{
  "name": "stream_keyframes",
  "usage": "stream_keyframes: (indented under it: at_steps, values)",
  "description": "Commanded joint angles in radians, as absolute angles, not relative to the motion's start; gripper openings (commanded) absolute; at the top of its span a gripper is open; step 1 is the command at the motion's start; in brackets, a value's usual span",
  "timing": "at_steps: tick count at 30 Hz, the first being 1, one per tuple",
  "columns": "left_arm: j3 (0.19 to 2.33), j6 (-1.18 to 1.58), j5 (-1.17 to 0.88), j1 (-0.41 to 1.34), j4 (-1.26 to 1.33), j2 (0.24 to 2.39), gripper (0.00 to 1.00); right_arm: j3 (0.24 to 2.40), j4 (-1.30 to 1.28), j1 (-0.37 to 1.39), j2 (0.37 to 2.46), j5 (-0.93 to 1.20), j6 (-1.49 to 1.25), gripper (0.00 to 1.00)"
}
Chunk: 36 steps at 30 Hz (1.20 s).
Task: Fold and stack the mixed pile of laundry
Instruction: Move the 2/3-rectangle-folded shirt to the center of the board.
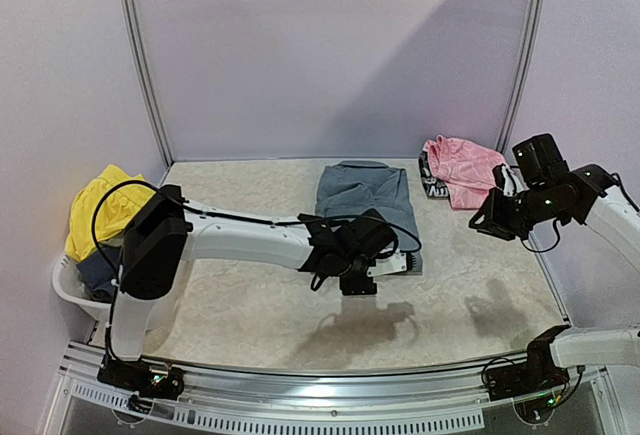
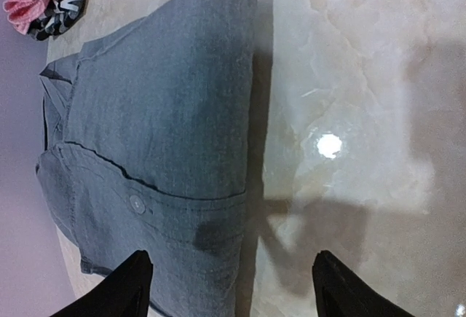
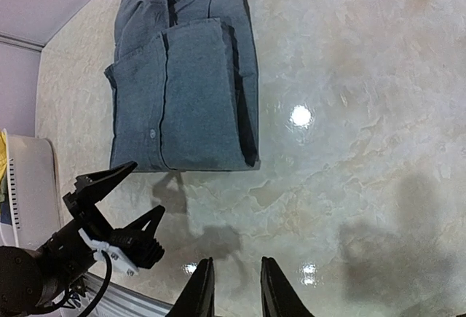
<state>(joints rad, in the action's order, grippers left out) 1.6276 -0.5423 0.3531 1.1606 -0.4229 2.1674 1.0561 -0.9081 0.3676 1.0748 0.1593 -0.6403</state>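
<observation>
A grey shirt (image 1: 365,195) lies folded into a rectangle at the table's middle; it also shows in the left wrist view (image 2: 160,113) and the right wrist view (image 3: 189,91). My left gripper (image 1: 358,280) is open and empty, hovering over the shirt's near edge (image 2: 229,280). A pink piece (image 1: 465,165) lies crumpled at the back right with a black-and-white patterned item (image 1: 430,180) beside it. My right gripper (image 1: 490,223) is raised at the right, jaws slightly apart and empty (image 3: 237,273). Yellow shorts (image 1: 100,205) and a dark blue item (image 1: 100,273) sit in the tub.
A white plastic tub (image 1: 70,290) stands at the table's left edge, also visible in the right wrist view (image 3: 29,186). Walls enclose the table at the back and sides. The left gripper (image 3: 109,208) shows in the right wrist view.
</observation>
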Motion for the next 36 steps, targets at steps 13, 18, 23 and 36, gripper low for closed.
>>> stream_keyframes:
  at_steps: [13, 18, 23, 36]
  values:
    - [1.728, -0.618, 0.508, 1.15, -0.316, 2.32, 0.6, 1.009, -1.058, 0.37, 0.996, 0.143, -0.647, 0.23]
    - [1.716, -0.628, 0.521, 1.15, -0.299, 2.34, 0.59, 1.009, -1.061, 0.37, 1.005, 0.148, -0.643, 0.23]
    - [1.69, -0.634, 0.552, 1.15, -0.27, 2.357, 0.58, 1.015, -1.063, 0.369, 1.019, 0.155, -0.64, 0.23]
    - [1.702, -0.633, 0.573, 1.153, -0.233, 2.416, 0.29, 1.037, -1.081, 0.37, 1.045, 0.158, -0.634, 0.23]
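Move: The folded shirt's near edge lies about 4 cm ahead of the left hand, 1 cm right and 5 cm below; the shirt's middle is some 18 cm ahead, 2 cm right and 6 cm below. On the same table, the patterned cloth is roughly 30 cm ahead and 19 cm right, with the pink cloth 30 cm ahead and 27 cm right. From the right hand, the near edge lies about 5 cm ahead, 25 cm left and 19 cm below. Bring the left gripper about 5 cm forward and 4 cm down onto the folded shirt's near edge, tipping the fingers forward some 15 degrees until they straddle the fold. Narrow them from wide open to about a third so the pinch on the edge begins. Ease the right gripper back about 4 cm and slightly down and right, clear of the shirt. ##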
